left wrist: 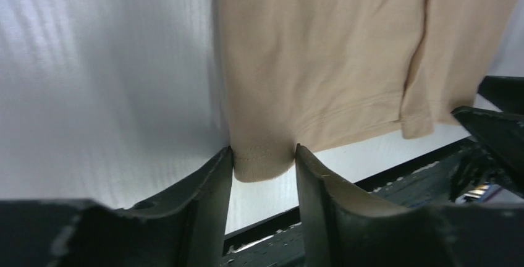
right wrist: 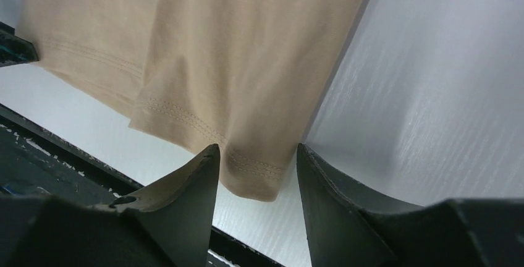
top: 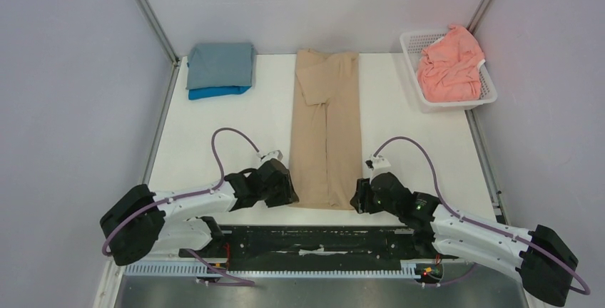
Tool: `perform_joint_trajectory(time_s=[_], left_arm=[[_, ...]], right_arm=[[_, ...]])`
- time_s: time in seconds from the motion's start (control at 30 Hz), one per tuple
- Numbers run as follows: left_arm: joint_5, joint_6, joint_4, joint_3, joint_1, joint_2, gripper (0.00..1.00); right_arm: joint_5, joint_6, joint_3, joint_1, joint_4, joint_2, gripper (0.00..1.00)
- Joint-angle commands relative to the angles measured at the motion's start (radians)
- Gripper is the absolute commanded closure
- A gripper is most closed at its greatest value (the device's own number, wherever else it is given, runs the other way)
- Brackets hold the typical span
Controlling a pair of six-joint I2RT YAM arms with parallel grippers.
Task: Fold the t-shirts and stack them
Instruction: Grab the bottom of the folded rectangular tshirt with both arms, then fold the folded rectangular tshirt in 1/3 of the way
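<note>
The tan t-shirt lies flat down the middle of the table, folded into a long narrow strip, hem toward me. My left gripper sits at the hem's left corner. In the left wrist view that corner lies between the part-open fingers of the left gripper and touches both. My right gripper is at the hem's right corner. The right wrist view shows this corner between the fingers of the open right gripper, with a gap on the right side.
A folded grey-blue t-shirt rests on a bright blue one at the back left. The salmon-pink t-shirt is crumpled in the white lattice basket at the back right. A black rail runs along the near edge.
</note>
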Motion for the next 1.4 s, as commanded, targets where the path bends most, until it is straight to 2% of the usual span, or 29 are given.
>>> perform_joint_trajectory(time_s=[0.0, 0.13, 0.23, 0.43, 0.5, 0.57, 0.67, 0.9, 1.0, 1.07, 1.23, 1.37], left_arm=[[0.035, -0.060, 0.107, -0.068, -0.012, 0.085, 0.54], [0.030, -0.062, 0.107, -0.071, -0.012, 0.097, 0.80], [0.018, -0.062, 0.079, -0.071, -0.014, 0.074, 0.89], [0.022, -0.037, 0.062, -0.073, -0.014, 0.041, 0.90], [0.027, -0.032, 0.060, -0.068, -0.014, 0.048, 0.90], [0.030, -0.023, 0.055, -0.053, -0.013, 0.047, 0.95], [0.007, -0.012, 0.052, -0.020, -0.014, 0.028, 0.98], [-0.064, 0.042, 0.016, 0.164, 0.002, 0.074, 0.98], [-0.162, 0.044, -0.077, 0.272, 0.025, 0.119, 0.98], [-0.189, 0.052, -0.079, 0.321, 0.047, 0.142, 0.98], [-0.164, 0.092, -0.054, 0.439, 0.142, 0.224, 0.98], [-0.095, 0.116, -0.009, 0.510, 0.241, 0.298, 0.98]], right_arm=[[-0.030, 0.036, -0.030, 0.003, -0.033, -0.004, 0.49], [-0.019, 0.034, -0.016, 0.003, -0.076, -0.015, 0.49], [-0.013, 0.028, 0.003, 0.003, -0.120, -0.013, 0.53], [-0.114, 0.058, -0.034, 0.003, -0.076, -0.007, 0.62], [-0.108, 0.062, -0.048, 0.003, -0.058, 0.000, 0.73], [-0.083, 0.063, -0.042, 0.004, -0.047, 0.002, 0.86], [-0.036, 0.056, -0.014, 0.003, -0.018, -0.009, 0.93], [0.117, 0.041, 0.051, 0.002, 0.080, -0.012, 0.98], [0.192, 0.026, 0.090, 0.002, 0.113, 0.003, 0.99], [0.266, 0.012, 0.130, 0.003, 0.116, 0.017, 0.99], [0.393, -0.065, 0.262, -0.019, 0.127, 0.102, 0.98], [0.353, -0.139, 0.336, -0.101, 0.197, 0.220, 0.99]])
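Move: The folded tan t-shirt's near-left corner already lies between the left hand's open fingers, about 1 cm to the right and 1 cm below; the near-right corner is some 17 cm to this hand's right. That near-right corner sits between the right hand's open fingers, about 1 cm back and 1 cm below. The table's front edge runs about 5 cm back from both hands, and the shirt's lengthwise slit meets the hem about 9 cm right of the left hand. Both hands pinch the shirt's bottom corners, left first, then carry them some 10 cm forward and up. ##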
